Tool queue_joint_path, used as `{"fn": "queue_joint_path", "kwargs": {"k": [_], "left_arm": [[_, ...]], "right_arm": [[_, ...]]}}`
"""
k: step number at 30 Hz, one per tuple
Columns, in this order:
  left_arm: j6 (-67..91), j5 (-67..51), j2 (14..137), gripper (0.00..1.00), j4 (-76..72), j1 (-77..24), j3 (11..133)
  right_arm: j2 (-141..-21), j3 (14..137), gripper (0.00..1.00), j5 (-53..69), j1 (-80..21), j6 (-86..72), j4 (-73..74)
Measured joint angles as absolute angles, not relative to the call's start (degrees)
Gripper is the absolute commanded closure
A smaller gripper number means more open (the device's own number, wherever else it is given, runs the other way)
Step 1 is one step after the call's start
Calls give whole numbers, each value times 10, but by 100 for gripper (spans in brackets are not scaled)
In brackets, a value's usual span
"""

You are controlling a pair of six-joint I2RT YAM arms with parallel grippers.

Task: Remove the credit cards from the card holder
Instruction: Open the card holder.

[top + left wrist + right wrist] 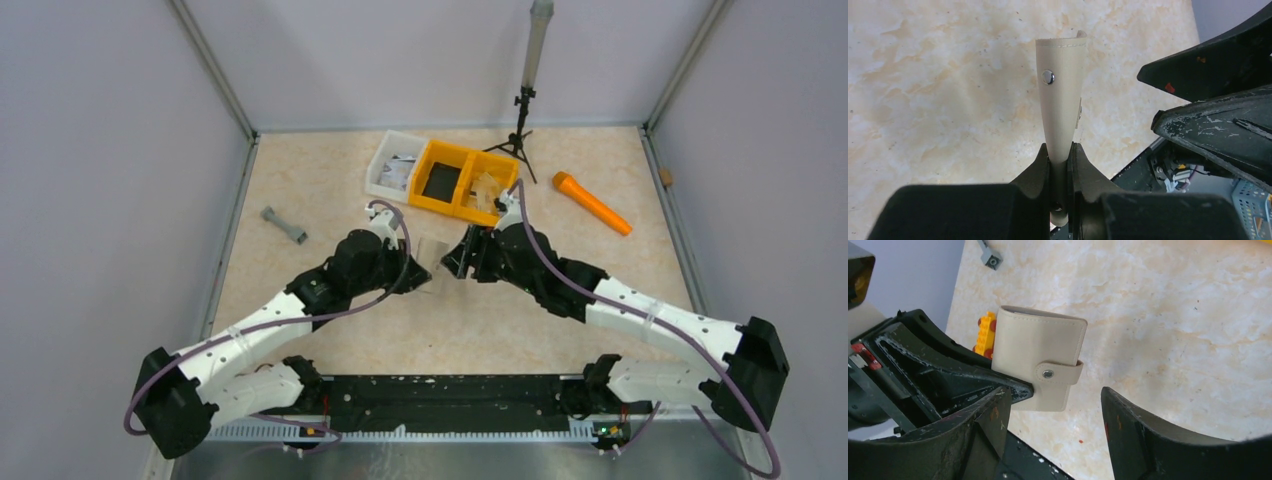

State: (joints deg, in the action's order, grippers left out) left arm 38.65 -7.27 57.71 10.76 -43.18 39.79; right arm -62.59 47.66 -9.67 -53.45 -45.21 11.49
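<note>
The beige card holder (1040, 355) hangs above the table with its snap strap (1058, 374) fastened. My left gripper (1060, 150) is shut on its lower edge, and in the left wrist view the card holder (1060, 100) stands edge-on from the jaws. From above, the card holder (433, 258) sits between the left gripper (418, 270) and the right gripper (462, 262). My right gripper (1054, 392) is open just beside the holder, with nothing between its fingers. The credit cards are hidden.
A yellow bin (437, 203) and a white bin (378, 178) stand at the back, with a tripod (520, 120) behind them. An orange cylinder (592, 203) lies at the back right, a grey piece (284, 225) at the left. A yellow toy brick (984, 332) lies behind the holder.
</note>
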Motion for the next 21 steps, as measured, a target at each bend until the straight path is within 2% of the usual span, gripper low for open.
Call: {"fn": "queue_joint_path", "kwargs": {"k": [13, 21], "left_arm": [[387, -42, 589, 100, 98, -440, 401], [402, -54, 585, 100, 69, -439, 394]], "right_arm": [[-704, 476, 38, -114, -551, -488, 45], [-720, 476, 61, -121, -552, -498, 23]]}}
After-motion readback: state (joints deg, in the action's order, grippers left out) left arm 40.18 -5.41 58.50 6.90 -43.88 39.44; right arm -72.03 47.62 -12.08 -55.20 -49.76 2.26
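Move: The snap strap on the card holder, which the left hand still pinches, lies roughly 4 cm left of the open right hand, 2 cm ahead and 3 cm below. The holder's middle is about 5 cm left of that hand, 2 cm ahead and 2 cm lower. From the left hand, the strap is some 3 cm ahead, 2 cm right and 1 cm up. The yellow bins stand far out, some 28 cm straight ahead of the right hand and 18 cm down. Towards the holder's snap strap the right hand travels about 4 cm, left and down and a little forward, its attitude almost unchanged. It slows near the strap as its fingers narrow from wide to about half open, a finger on either side of the snap in its own view; contact with the strap can't be made out. The left hand keeps its pinch on the holder, barely shifting. ##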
